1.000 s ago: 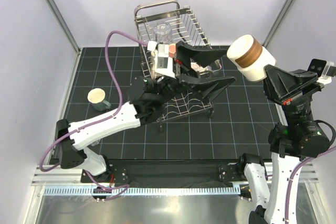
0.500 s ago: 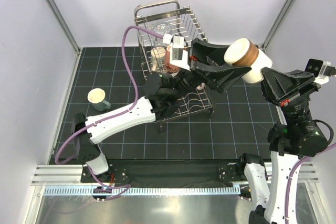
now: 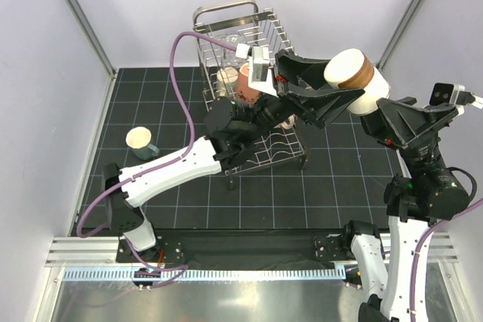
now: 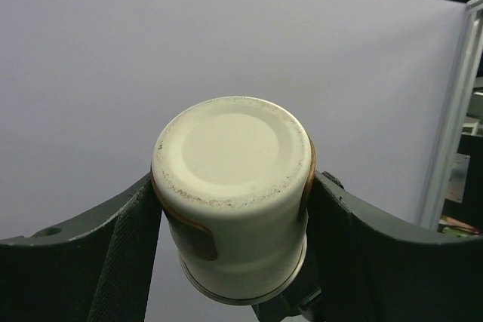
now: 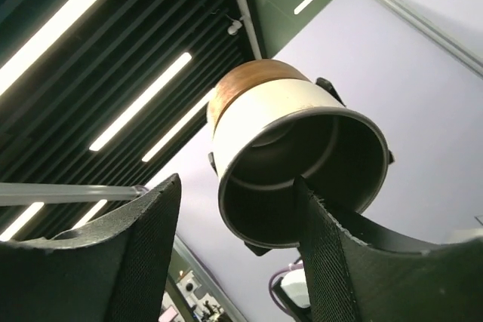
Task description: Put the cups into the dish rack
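A cream cup with a brown band (image 3: 355, 81) hangs in the air to the right of the dish rack (image 3: 226, 10). My left gripper (image 3: 347, 86) is shut on it. In the left wrist view the cup (image 4: 234, 186) shows its base, pressed between both fingers of my left gripper (image 4: 234, 209). My right gripper (image 3: 386, 111) is at the cup's mouth end and open. In the right wrist view of my right gripper (image 5: 238, 182), one finger (image 5: 332, 246) stands at the cup's (image 5: 272, 122) mouth and the other finger (image 5: 143, 239) stands apart from its wall.
The rack holds a clear glass tumbler (image 3: 234, 41) and a red-brown mug (image 3: 247, 88). A teal-grey mug (image 3: 141, 141) stands on the black mat at the left. Grey walls and frame posts close in the sides and back.
My left arm swung right from the rack and its jaws shut on the banded cup. My right gripper's jaws then opened off the cup.
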Robot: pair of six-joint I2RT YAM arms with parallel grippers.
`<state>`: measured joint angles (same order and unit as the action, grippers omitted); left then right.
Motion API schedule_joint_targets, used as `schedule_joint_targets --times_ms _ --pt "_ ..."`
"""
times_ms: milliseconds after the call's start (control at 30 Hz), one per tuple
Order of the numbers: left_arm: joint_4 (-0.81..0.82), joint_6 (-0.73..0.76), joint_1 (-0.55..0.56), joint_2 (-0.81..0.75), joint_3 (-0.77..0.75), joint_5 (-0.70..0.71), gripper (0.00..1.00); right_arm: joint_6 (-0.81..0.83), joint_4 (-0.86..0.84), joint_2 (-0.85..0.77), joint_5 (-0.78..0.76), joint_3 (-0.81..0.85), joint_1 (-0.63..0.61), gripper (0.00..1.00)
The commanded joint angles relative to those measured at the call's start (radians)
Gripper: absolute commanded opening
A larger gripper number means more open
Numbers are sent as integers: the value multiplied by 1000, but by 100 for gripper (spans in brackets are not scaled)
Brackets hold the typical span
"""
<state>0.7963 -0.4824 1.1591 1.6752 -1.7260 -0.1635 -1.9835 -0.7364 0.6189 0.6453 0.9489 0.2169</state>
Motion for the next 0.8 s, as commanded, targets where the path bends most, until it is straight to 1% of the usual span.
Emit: schedule_joint_targets --times_ms 0,33,67,133,167,200,233,267,333,367,433,533,633,667,700,767 --pt "-116 120 2 -110 -12 65 0 114 139 -10 71 45 -4 63" --pt "-150 143 1 -124 -14 74 0 150 182 -19 80 53 -4 64" --pt "-220 189 -9 -135 -17 78 0 185 284 -24 88 76 -4 65" --pt "-274 221 -22 -172 -18 71 0 273 403 -33 105 99 -4 65" --pt "-299 258 -41 -186 -18 70 0 357 522 -42 106 122 -4 65" --pt "-369 286 -48 -198 -27 71 0 391 567 -45 105 128 -4 65" --pt "-403 329 -71 -221 -32 71 0 443 628 -57 100 131 -5 65" --pt "-458 346 -87 -232 -38 68 0 466 655 -61 100 129 -4 65" --pt "-494 366 -117 -261 -40 70 0 506 702 -70 93 126 -4 65" --pt "-514 378 -152 -269 -41 68 0 534 730 -76 91 122 -4 65" --pt "-595 410 -186 -276 -66 74 0 558 779 -79 91 111 -5 65" --pt "-705 519 -237 -267 -107 117 0 615 831 -79 94 114 -4 65" --pt "-733 582 -308 -259 -115 140 0 699 903 -77 97 132 -5 65" --pt "-733 585 -358 -250 -116 145 0 721 923 -76 97 137 -4 65" --pt "-733 585 -386 -241 -121 144 0 764 943 -76 97 140 -4 65" --pt "-746 610 -455 -204 -154 134 0 795 986 -70 99 146 -4 65"
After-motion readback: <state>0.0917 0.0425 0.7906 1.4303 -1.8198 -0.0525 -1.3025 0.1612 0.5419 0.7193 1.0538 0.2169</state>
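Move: The left hand already holds the cream cup with the brown band. The upper tier of the dish rack lies about 35 cm ahead of it, 12 cm left and 32 cm down, with the pink cup some 28 cm ahead and 13 left, the glass roughly 40 ahead and 18 left, both about 30 lower. From the opened right hand, the cream cup's middle is about 3 cm ahead, 3 left and 4 up. The left fingers keep their grip on the cream cup and carry it off the right hand's already opened fingers, first mainly left, then increasingly forward, some 15 cm each way and nearly level, over the rack, the hand swinging about 45 degrees counter-clockwise. The right hand, fingers staying open, comes free of the cup's mouth and sinks about 10 cm with a smaller push forward, tipping down. ##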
